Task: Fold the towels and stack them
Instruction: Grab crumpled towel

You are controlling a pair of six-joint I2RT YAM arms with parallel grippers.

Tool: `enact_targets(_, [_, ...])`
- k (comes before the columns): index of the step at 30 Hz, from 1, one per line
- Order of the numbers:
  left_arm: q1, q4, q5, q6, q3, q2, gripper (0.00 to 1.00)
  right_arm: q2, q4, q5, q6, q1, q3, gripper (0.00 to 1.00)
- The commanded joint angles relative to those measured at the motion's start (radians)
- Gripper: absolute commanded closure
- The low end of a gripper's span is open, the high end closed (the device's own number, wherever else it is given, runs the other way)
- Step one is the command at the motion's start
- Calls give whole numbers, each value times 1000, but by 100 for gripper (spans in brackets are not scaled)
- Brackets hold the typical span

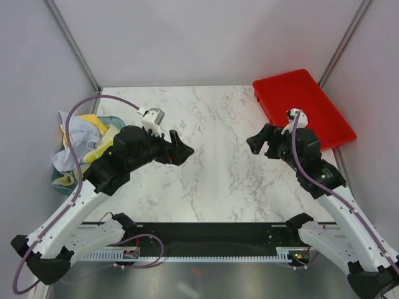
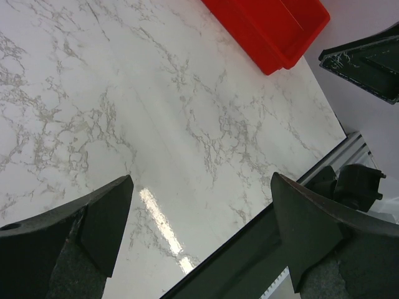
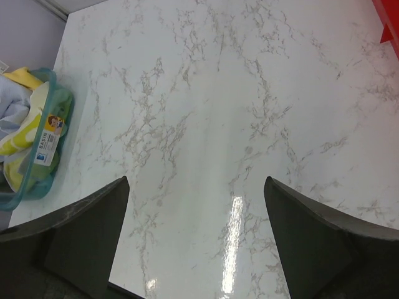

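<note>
The towels (image 1: 81,138) lie crumpled in a heap at the table's left edge, yellow, pale grey-blue and printed white mixed together. The right wrist view shows the towels (image 3: 15,121) piled inside a translucent teal tub (image 3: 45,163). My left gripper (image 1: 182,148) hovers open above the marble, just right of the heap and pointing toward the table's middle. My right gripper (image 1: 255,143) hovers open facing it from the right. Bare marble shows between the open jaws of the left gripper (image 2: 199,215) and of the right gripper (image 3: 196,230). Neither holds anything.
A red tray (image 1: 303,107) sits at the back right corner, lying at an angle; the red tray (image 2: 268,25) holds nothing where it shows. The marble table (image 1: 212,180) stretches between the two grippers. Grey walls enclose the back and sides.
</note>
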Motion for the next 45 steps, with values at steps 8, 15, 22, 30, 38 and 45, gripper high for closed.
enact_targets(8, [-1, 2, -311, -91, 42, 5, 0, 51, -4, -36, 30, 2, 99, 2])
enact_targets(15, [257, -177, -609, -183, 170, 139, 3, -5, -4, -3, 5, 2, 27, 2])
enact_targets(22, [662, -243, -601, -327, 181, 294, 13, -6, 0, -38, 2, 2, 7, 3])
enact_targets(30, [916, -204, -586, -402, 186, 549, 30, 7, 7, -125, 15, 4, -6, 4])
enact_targets(38, [979, -95, -561, -411, 200, 736, 26, -9, 34, -139, -4, 6, -16, 5])
enact_targets(45, [988, 0, -567, -369, 215, 790, 30, -18, 19, -102, -36, 15, -10, 5])
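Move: The crumpled blue towel lies in the basin, some 43 cm to the left hand's left, about 15 cm ahead and roughly 21 cm below it. In the same heap the yellow towel shows about 9 cm farther out than the blue one, and the green-yellow towel about 8 cm to the blue one's right and slightly nearer the robot. From the idle right hand the blue towel is about 67 cm to the left, 11 cm ahead and 18 cm lower. Leftward in a fast sweep of nearly 40 cm, also reaching some 14 cm forward, the left hand crosses to the basin at nearly level height, then sinks about 20 cm over its near right side towards the blue towel. The wrist swings about 90 degrees counter-clockwise and tips steeply down, while the fingers close by about a quarter, ending still well open astride a hanging fold of the blue towel. ##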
